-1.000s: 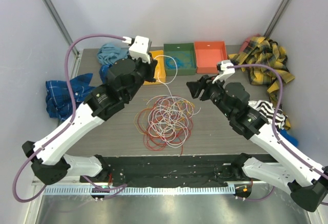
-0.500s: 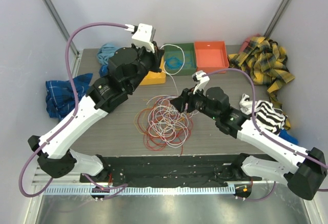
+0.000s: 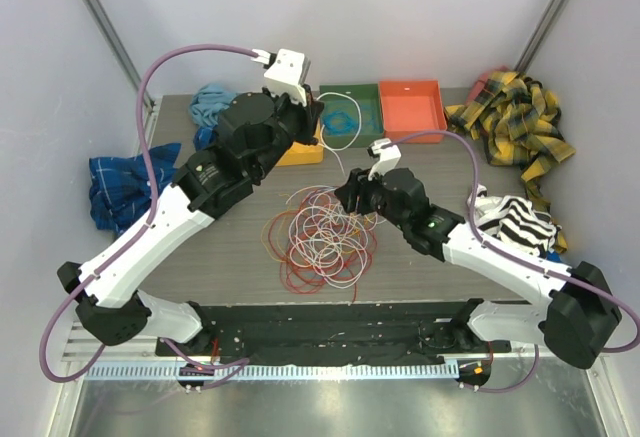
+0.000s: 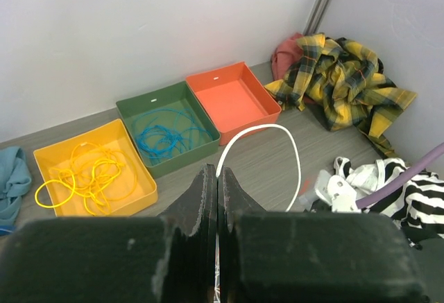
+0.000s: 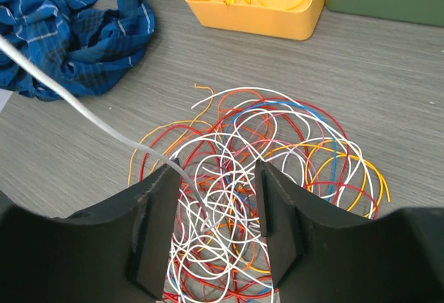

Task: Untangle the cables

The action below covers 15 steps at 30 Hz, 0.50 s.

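The cables (image 3: 325, 232) lie in a loose tangle of red, orange, yellow and white loops at the table's middle, also in the right wrist view (image 5: 277, 150). My left gripper (image 3: 312, 122) is raised near the bins, shut on a white cable (image 4: 277, 128) that arcs away from its tips (image 4: 219, 171). That white cable (image 5: 90, 119) hangs slack down toward the tangle. My right gripper (image 3: 345, 195) hovers open just above the tangle's far side. The white strand passes between its fingers (image 5: 156, 227), and nothing is gripped.
A yellow bin (image 4: 90, 178) holds yellow wire, a green bin (image 4: 170, 130) holds blue wire, and an orange bin (image 4: 232, 98) stands beside them. Cloths lie around: yellow plaid (image 3: 515, 117), striped (image 3: 520, 222), blue plaid (image 3: 115, 187), light blue (image 3: 208, 107).
My right arm swung left from beside the pile to over it, and its jaws narrowed slightly. The left gripper rose and shifted right, drawing the white cable up.
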Motion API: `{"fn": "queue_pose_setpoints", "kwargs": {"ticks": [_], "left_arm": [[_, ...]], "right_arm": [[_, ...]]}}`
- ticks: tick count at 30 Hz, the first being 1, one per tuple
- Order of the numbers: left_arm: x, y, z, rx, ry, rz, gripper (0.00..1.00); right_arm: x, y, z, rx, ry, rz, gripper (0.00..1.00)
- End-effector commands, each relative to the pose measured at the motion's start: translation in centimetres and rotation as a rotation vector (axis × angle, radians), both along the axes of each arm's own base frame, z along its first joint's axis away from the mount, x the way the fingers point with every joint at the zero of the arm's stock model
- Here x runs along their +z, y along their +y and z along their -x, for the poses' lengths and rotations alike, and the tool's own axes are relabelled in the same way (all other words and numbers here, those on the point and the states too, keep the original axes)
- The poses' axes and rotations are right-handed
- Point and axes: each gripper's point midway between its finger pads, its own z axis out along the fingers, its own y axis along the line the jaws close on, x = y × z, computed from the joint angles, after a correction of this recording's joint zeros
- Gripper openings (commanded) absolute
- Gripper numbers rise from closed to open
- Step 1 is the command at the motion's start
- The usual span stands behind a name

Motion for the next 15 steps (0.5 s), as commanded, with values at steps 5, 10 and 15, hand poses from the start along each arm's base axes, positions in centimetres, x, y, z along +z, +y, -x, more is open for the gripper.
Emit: {"fn": "queue_pose_setpoints", "kwargs": {"ticks": [5, 10, 15], "left_arm": [[1.9, 0.5, 1.0, -0.028, -0.027, 0.050, 0.00], [2.1, 0.7, 1.4, -0.037, -0.022, 0.071, 0.00], [0.0, 1.1, 1.1, -0.004, 0.014, 0.049, 0.00]], "right_arm": [[4.1, -0.2, -0.9, -0.043, -0.099, -0.066, 0.57], [2.6, 1.4, -1.8, -0.021, -0.067, -0.064, 0.37], [5.3, 0.2, -2.5, -0.103, -0.095, -0.088, 0.01]]}}
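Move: The white cable's taut strand, hanging from the left hand, crosses the right hand's open fingers about 1 cm ahead of its hand point, level sideways and 1 cm lower. The tangled pile lies some 7 cm back, 6 cm left and 17 cm down; the yellow box about 17 cm ahead, 14 cm left, equally low. From the left hand, that stretch of strand is some 25 cm below, 6 cm right and roughly 1 cm ahead or less. Up first by about 1.5 cm, then down some 2.5 cm with a slight forward push, the right hand works around the hanging white strand and shuts its fingers from about half open, pinching it above the pile. The wrist barely turns. The left hand stays high almost in place, keeping its grip on the same cable. ##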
